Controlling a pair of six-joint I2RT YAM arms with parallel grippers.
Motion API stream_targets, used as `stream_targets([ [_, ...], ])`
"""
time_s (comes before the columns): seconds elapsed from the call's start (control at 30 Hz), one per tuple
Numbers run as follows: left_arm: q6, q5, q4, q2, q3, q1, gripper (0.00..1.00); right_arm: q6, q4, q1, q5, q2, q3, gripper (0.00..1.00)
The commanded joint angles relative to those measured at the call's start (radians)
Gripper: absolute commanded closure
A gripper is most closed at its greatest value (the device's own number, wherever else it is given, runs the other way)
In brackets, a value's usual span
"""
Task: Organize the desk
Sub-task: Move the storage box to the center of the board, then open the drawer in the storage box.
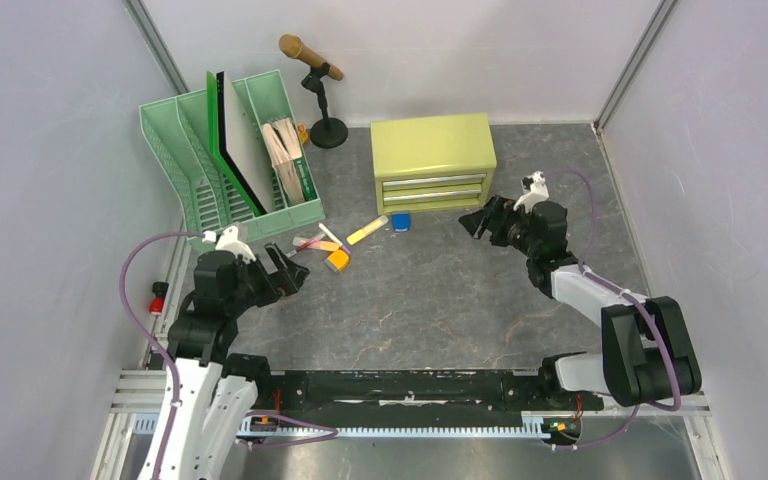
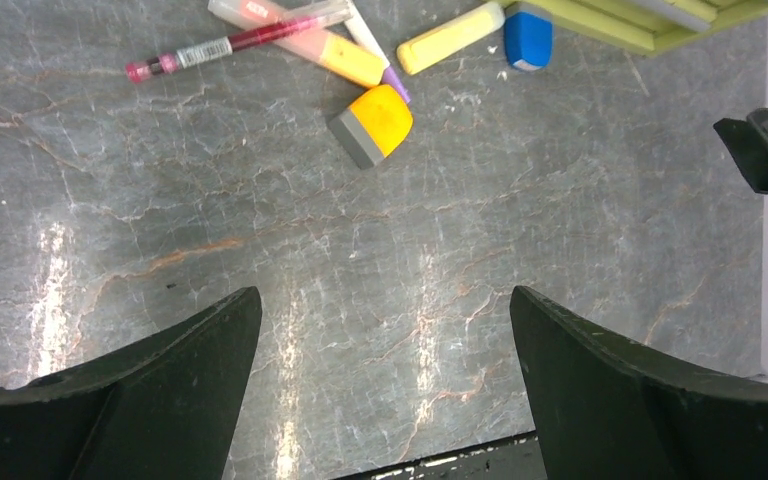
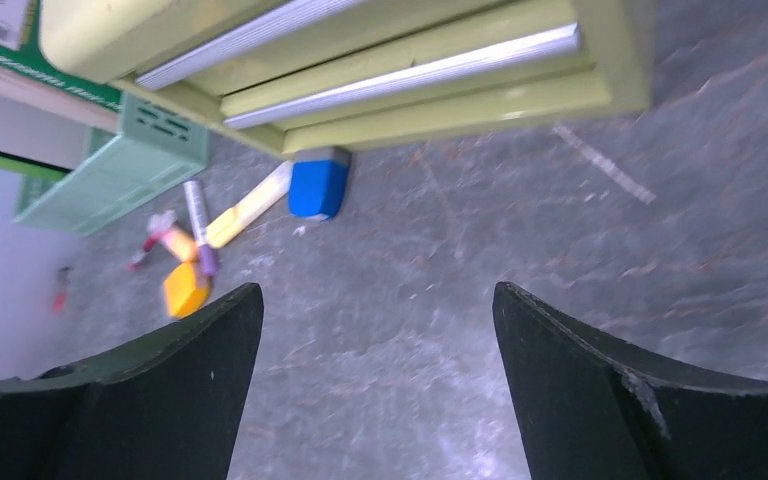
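The desk (image 1: 420,310) is a dark grey veined tabletop. A loose cluster lies on it in front of the yellow-green cabinet (image 1: 432,160): an orange eraser (image 1: 338,261), a yellow highlighter (image 1: 367,232), a blue eraser (image 1: 401,222), a pink pen (image 2: 220,45) and a white marker with a purple tip (image 3: 198,225). My left gripper (image 1: 298,268) hovers open just left of the cluster, with only bare desk between its fingers (image 2: 382,292). My right gripper (image 1: 475,218) is open and empty to the right of the cabinet's drawers, pointing toward the cluster (image 3: 377,286).
A green file rack (image 1: 230,160) holding folders and a notebook stands at the back left. To the right of it a microphone (image 1: 312,60) sits on a small black stand. Pale walls close in the desk on three sides.
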Motion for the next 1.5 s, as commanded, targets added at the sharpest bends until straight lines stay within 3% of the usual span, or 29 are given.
stream_targets([
  [0.0, 0.014, 0.028, 0.029, 0.076, 0.020, 0.006, 0.00, 0.240, 0.232, 0.002, -0.103, -0.032, -0.078, 0.09],
  [0.33, 0.011, 0.010, 0.006, 0.135, 0.035, 0.006, 0.00, 0.547, 0.639, 0.085, -0.071, 0.139, -0.167, 0.12],
  [0.57, 0.006, -0.041, 0.006, 0.092, 0.036, 0.006, 0.00, 0.655, 0.826, 0.137, -0.045, 0.308, -0.094, 0.20],
  [1.13, 0.016, -0.011, 0.015, 0.134, 0.035, -0.003, 0.00, 0.701, 0.775, 0.143, 0.059, 0.495, 0.085, 0.29],
  [1.3, 0.017, -0.006, 0.015, 0.133, 0.037, -0.003, 0.00, 0.759, 0.829, 0.147, 0.084, 0.578, 0.132, 0.42],
  [1.47, 0.017, -0.005, 0.016, 0.118, 0.036, -0.003, 0.00, 0.810, 0.869, 0.149, 0.095, 0.652, 0.181, 0.48],
])
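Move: Some 18 cm ahead of the right hand and about 8 cm to its left stands the storage box, its middle roughly 4 cm lower and its drawer front some 10 cm away. The blue block lies about 6 cm ahead, 14 cm left and 11 cm below that hand; the yellow marker lies 4 cm ahead, 21 cm left and 12 cm down. From the left hand the box is roughly 33 cm ahead, 29 cm right and 8 cm lower. Swinging left across the drawer front, the right hand first shifts about 8 cm sideways while easing back 2 cm, then reaches some 9 cm forward to the storage box's handles, rising slightly and sinking again. The wrist rolls left side up some 40 degrees and the fingers narrow to half open. The empty left hand dips with its fingertips tilting down. ##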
